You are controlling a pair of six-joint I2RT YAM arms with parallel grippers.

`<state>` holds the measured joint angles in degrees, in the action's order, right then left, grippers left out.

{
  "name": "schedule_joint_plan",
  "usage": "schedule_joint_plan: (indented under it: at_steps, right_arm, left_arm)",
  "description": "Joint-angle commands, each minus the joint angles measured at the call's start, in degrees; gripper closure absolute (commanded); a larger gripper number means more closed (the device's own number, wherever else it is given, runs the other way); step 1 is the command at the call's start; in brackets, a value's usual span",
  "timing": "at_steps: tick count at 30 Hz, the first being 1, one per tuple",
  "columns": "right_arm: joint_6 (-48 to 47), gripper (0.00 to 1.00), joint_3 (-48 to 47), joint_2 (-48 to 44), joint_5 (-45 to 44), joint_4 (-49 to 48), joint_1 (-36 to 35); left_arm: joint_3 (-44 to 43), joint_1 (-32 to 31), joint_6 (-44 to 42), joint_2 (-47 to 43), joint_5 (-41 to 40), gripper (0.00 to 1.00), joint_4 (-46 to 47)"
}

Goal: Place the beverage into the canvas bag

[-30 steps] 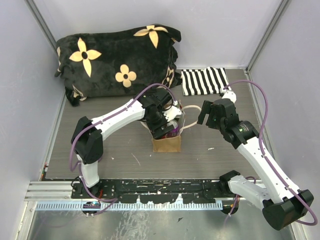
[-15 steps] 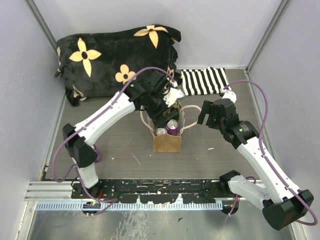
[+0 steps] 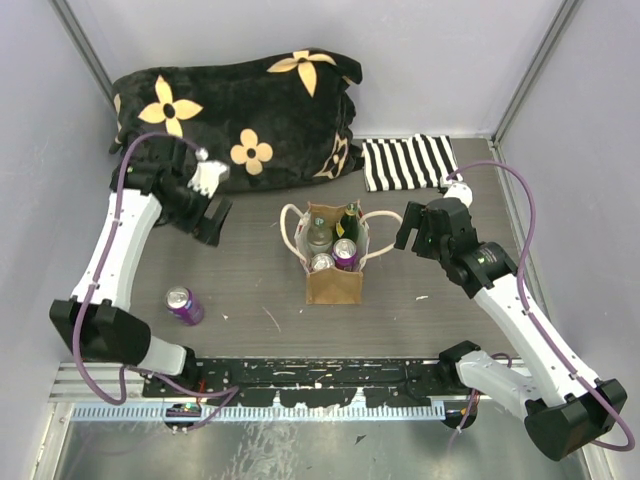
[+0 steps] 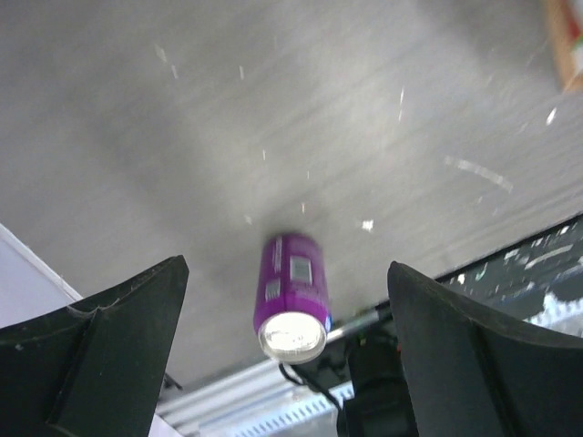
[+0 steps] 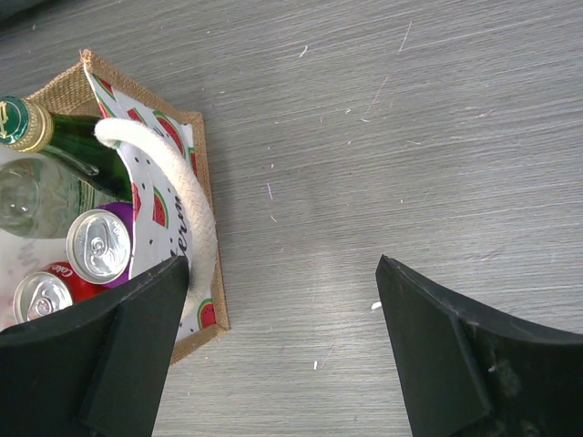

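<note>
The canvas bag (image 3: 333,287) stands mid-table, tan with cream rope handles. It holds a green bottle (image 3: 347,222), a clear bottle (image 3: 318,237) and two cans. A purple can (image 3: 184,306) stands upright on the table at the front left. My left gripper (image 3: 210,218) is open and empty, well above and behind that can; in the left wrist view the can (image 4: 291,296) shows between the open jaws of that gripper (image 4: 284,269). My right gripper (image 3: 408,228) is open and empty just right of the bag. In the right wrist view the right gripper (image 5: 281,266) is beside the bag (image 5: 162,211) and its handle (image 5: 196,218).
A big black plush item with yellow flowers (image 3: 235,115) lies along the back. A black-and-white striped cloth (image 3: 408,162) lies at the back right. Grey walls close in both sides. A black rail (image 3: 300,378) runs along the front edge.
My left arm has swung from over the bag to the far left, with its gripper empty. The purple can at the front left now shows. The right arm has not moved.
</note>
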<state>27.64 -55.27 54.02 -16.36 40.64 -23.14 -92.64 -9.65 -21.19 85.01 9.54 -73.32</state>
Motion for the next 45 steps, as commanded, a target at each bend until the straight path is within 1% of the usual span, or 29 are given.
schedule_joint_plan:
  at_steps: [1,6,12,19,23,31,33,36,40,42,45]
  right_arm:
    - [0.49,0.10,0.79,-0.62,0.57,-1.02,0.12]
    - [0.52,0.10,1.58,-1.01,1.13,-0.58,0.17]
    - [0.66,0.10,2.11,-1.20,1.51,-0.57,0.20]
    - [0.30,0.10,1.53,-1.43,1.34,0.20,0.16]
    - [0.22,0.10,1.16,-1.45,1.19,0.48,0.19]
    - [0.22,0.10,0.59,-1.06,0.85,0.66,0.20]
    - [0.35,0.10,0.60,-0.94,0.81,0.64,0.16]
    - [0.48,0.10,0.70,-0.87,0.80,0.65,0.12]
    - [0.65,0.10,1.00,-0.78,0.84,0.28,0.17]
    - [0.65,0.10,1.11,-0.61,0.97,0.10,0.14]
    - [0.65,0.10,1.07,-0.27,1.15,-0.03,0.14]
  left_arm:
    - [10.77,5.22,-11.16,-9.65,-0.74,0.02,-7.24]
    - [21.12,10.39,-15.69,-17.22,-1.18,0.02,-9.16]
    - [29.91,12.14,-16.94,-20.73,-3.07,0.02,-5.97]
    - [34.59,15.71,-19.00,-19.67,-1.70,0.02,-2.23]
    - [35.24,18.00,-19.71,-16.86,-0.21,0.02,-0.59]
    - [38.16,18.62,-20.70,-15.20,0.22,0.02,1.71]
    - [39.00,18.57,-20.44,-15.06,0.30,0.01,1.86]
    - [40.48,18.62,-20.23,-15.22,0.35,0.07,2.34]
    - [41.75,18.61,-19.40,-15.50,0.12,0.21,4.60]
    - [41.55,18.61,-18.65,-14.92,0.40,0.28,5.81]
    - [40.00,18.57,-17.31,-13.63,1.20,0.46,6.58]
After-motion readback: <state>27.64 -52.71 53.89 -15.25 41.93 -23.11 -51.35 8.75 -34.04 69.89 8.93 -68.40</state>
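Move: The purple can standing on the table is about 14 cm back from the open left hand, some 8 cm to its left and roughly 16 cm below. The canvas bag is about 2 cm back and 26 cm to that hand's right, with the red can in its near left part, roughly 5 cm back and 24 cm right of the hand. From the right hand, the purple can is some 47 cm to the left and 14 cm back. Around the top of the purple can the left fingers start to close near the end, coming up against its sides. To get there, the open left hand sweeps back and left, then sinks mostly straight down, some 14 cm lower in all, while the wrist tips about 20 degrees until the fingers point nearly straight down. The right hand, open beside the bag, sinks about 2 cm. ##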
